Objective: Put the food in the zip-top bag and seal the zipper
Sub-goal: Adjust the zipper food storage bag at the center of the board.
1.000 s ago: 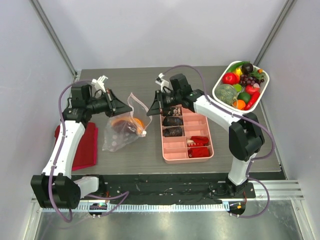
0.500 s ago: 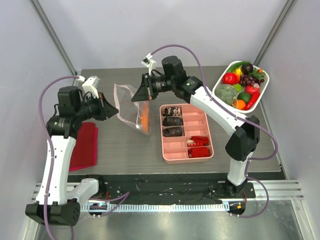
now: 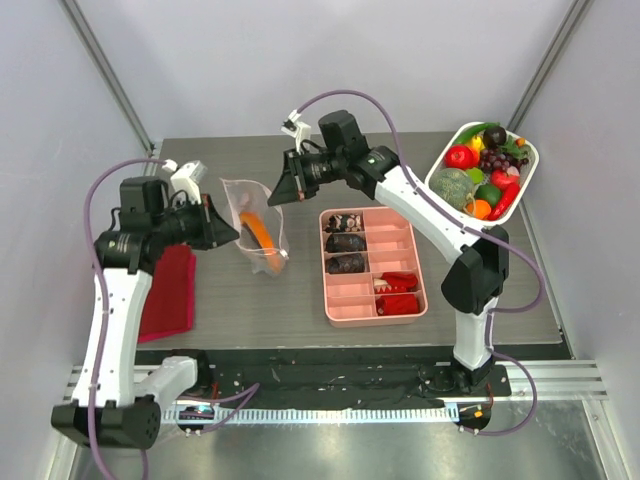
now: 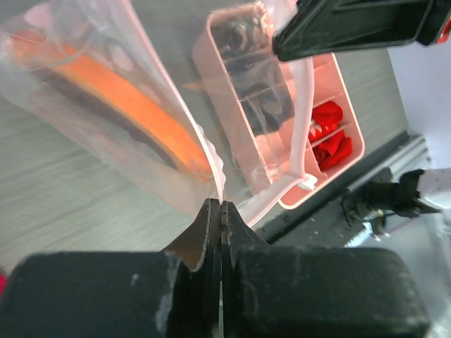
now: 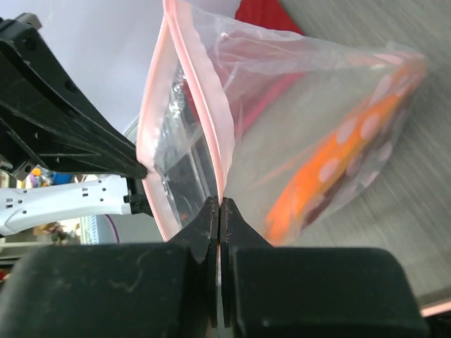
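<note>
The zip-top bag point(image 3: 245, 200) hangs upright above the table, stretched between my two grippers. An orange food piece point(image 3: 258, 231) and a dark piece lie inside it. My left gripper point(image 3: 232, 235) is shut on the bag's left edge, as the left wrist view point(image 4: 222, 204) shows. My right gripper point(image 3: 272, 193) is shut on the pink rim at the opposite side point(image 5: 220, 204). The whitish zipper strip point(image 4: 304, 127) dangles down, with its slider tab at the lower end. More food point(image 3: 462, 157) fills a white basket point(image 3: 436, 166) at the back right.
A pink compartment tray point(image 3: 400, 240) with dark lumps and red pieces lies just right of the bag. A red folded cloth point(image 3: 168, 295) lies under the left arm. Grey walls close in both sides.
The bag lay slumped on the table; both grippers have lifted it and it now hangs upright between them. The right gripper moved up and back-left, and the left arm swung left.
</note>
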`<state>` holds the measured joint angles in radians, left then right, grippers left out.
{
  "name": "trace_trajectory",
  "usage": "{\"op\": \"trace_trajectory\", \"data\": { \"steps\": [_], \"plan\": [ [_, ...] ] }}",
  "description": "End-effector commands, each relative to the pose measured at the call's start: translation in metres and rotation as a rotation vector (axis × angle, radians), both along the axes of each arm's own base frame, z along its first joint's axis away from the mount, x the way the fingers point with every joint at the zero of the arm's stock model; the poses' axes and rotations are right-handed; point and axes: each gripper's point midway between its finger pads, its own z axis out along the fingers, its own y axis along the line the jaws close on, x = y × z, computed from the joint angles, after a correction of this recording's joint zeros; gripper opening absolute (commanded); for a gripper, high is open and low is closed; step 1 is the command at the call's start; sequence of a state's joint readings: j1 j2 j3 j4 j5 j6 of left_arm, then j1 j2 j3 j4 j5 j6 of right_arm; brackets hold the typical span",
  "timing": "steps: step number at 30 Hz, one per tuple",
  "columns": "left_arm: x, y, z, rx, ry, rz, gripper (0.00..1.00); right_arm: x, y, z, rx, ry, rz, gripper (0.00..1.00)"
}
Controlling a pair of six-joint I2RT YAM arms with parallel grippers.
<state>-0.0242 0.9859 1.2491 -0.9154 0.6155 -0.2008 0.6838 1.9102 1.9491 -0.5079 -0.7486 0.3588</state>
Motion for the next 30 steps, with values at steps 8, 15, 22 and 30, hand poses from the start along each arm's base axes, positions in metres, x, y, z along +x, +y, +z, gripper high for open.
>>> {"op": "trace_trajectory", "data": {
  "steps": [8, 15, 22, 30],
  "plan": [
    [-0.001, -0.017, 0.015, -0.131, -0.006, -0.037, 0.0, -0.003, -0.002, -0.013, -0.04, -0.027, 0.046, 0.01],
    [0.002, -0.03, 0.05, -0.23, -0.035, -0.079, 0.0, 0.005, -0.004, 0.006, -0.001, -0.059, 0.052, 0.01],
    [0.015, -0.031, 0.033, -0.258, 0.017, -0.056, 0.0, 0.034, -0.032, -0.025, -0.069, -0.035, -0.025, 0.35],
    [0.021, -0.031, 0.032, -0.282, -0.006, -0.024, 0.0, 0.099, -0.123, -0.011, -0.096, -0.082, -0.263, 0.69]
  ]
}}
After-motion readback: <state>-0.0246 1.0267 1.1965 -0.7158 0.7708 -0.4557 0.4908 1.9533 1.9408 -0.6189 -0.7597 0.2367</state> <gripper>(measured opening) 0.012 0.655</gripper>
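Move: Both hands already pinch the open bag's rim. The middle of the zipper food storage bag, with the orange food slice inside, lies about 3 cm left of the right hand, level with it fore and aft, and some 14 cm below. From the left hand it is roughly 6 cm ahead, 3 cm right and 13 cm down. The pink tray sits about 3 cm back and 20 cm right of the right hand, 19 cm lower. The right hand first eases down about 2 cm with its pinch on the rim, then opens its fingers well past halfway, lets go of the bag and draws off at growing speed, roughly 7 cm forward and 7 cm right, sinking a little more on the way. Meanwhile the left hand stays shut on its side of the rim, shifting about 3 cm to the right and 2 cm up while rolling its left side down some 15 degrees. ##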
